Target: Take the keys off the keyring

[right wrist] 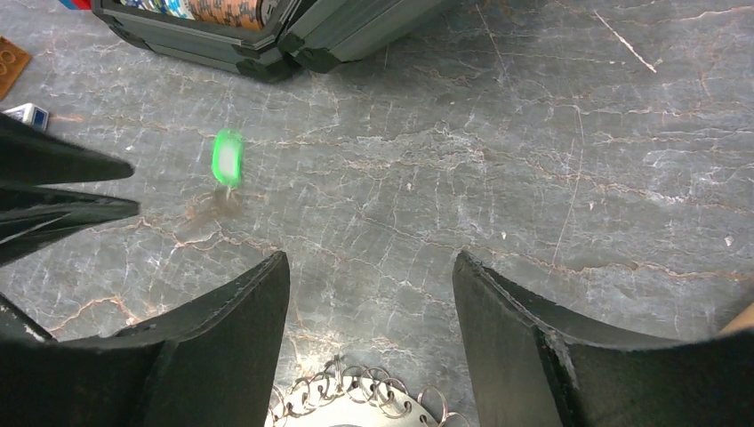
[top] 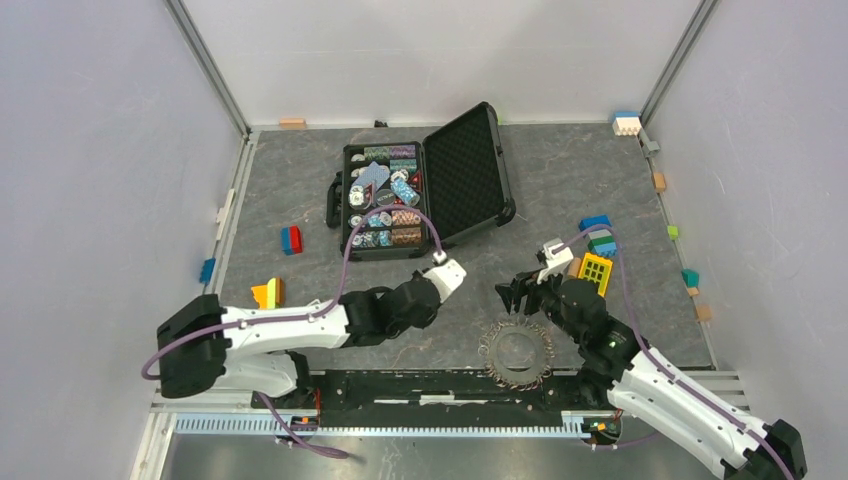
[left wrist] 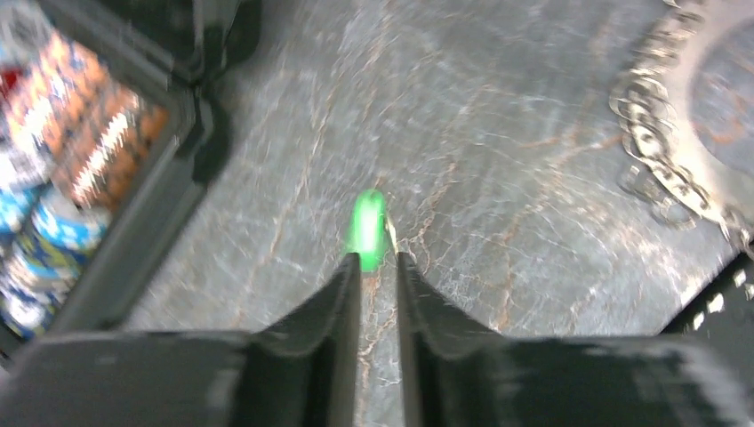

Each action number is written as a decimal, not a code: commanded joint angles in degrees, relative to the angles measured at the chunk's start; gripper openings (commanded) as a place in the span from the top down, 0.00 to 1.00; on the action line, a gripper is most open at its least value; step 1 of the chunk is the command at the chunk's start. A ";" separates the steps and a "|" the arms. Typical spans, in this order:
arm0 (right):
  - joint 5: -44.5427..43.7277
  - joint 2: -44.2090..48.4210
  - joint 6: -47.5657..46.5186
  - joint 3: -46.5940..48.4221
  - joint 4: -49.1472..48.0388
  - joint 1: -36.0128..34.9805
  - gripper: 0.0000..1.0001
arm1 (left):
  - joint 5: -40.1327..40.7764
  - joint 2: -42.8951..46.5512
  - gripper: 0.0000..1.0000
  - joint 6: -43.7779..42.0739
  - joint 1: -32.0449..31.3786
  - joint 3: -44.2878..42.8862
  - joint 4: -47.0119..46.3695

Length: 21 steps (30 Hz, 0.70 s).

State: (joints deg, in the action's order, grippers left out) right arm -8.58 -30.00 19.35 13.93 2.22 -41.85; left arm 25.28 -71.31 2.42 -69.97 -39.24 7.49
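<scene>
The keyring [top: 516,352] lies flat near the table's front edge, with small empty wire rings fanned round it. In the left wrist view its edge [left wrist: 662,169] shows at the upper right. One key with a green tag [right wrist: 228,157] is off the hoop, blurred just above the table. It is falling right past the tips of my left gripper [left wrist: 378,260], whose jaws stand a narrow gap apart with bare table showing between them. My right gripper [right wrist: 371,258] is wide open and empty above the hoop's far rim [right wrist: 356,405].
An open black case [top: 470,175] of poker chips [top: 385,200] stands behind the grippers. Coloured blocks lie to the left [top: 290,239] and right [top: 596,270]. Frame posts and white walls ring the mat.
</scene>
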 commanded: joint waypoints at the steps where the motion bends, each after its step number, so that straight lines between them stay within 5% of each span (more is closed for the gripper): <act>1: 0.88 1.67 2.79 -1.05 1.26 0.24 0.27 | 3.64 -3.44 0.63 21.96 4.48 0.85 -0.74; 4: 0.84 2.17 2.86 -1.03 2.62 0.23 0.27 | 4.90 -3.64 0.55 24.79 5.85 1.81 -0.30; 9: -1.39 2.68 3.80 -0.41 4.89 0.23 0.24 | 9.80 1.58 0.20 27.25 6.30 1.36 6.05; 12: -1.62 1.36 4.09 0.54 6.18 0.20 0.13 | 9.84 5.33 0.00 30.25 7.85 -0.73 13.41; 14: -1.14 -0.28 4.00 1.10 6.73 0.21 0.03 | 7.71 7.50 0.00 34.49 10.16 -2.33 19.28; 21: -1.13 -9.32 7.04 5.29 12.01 0.46 0.02 | -2.59 20.39 0.00 39.21 19.51 0.21 24.12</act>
State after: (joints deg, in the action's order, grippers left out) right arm -9.10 -35.86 23.38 14.28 10.98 -41.82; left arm 27.70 -58.02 34.74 -54.94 -39.55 27.51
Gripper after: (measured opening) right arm 0.979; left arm 0.994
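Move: Some 7 cm ahead of the left hand, about 4 cm to its right and 10 cm below, is the green key tag with its key, already out of the fingers and blurred; from it the chip case lies some 14 cm farther out and 12 cm left. The keyring plate is about 12 cm back from the right hand, 2 cm to its right and 11 cm down; from that hand the green key tag is some 4 cm ahead and 13 cm left. Dipping about 3 cm and easing forward first, the left hand then swings about 9 cm left and climbs again, away from the green key tag, turning some 35 degrees counter-clockwise as its nearly shut fingers spread fully. The right hand, empty, sinks about 5 cm with a slight draw back towards the keyring plate, tipping its fingers down and opening the last bit; it ends above the plate. ##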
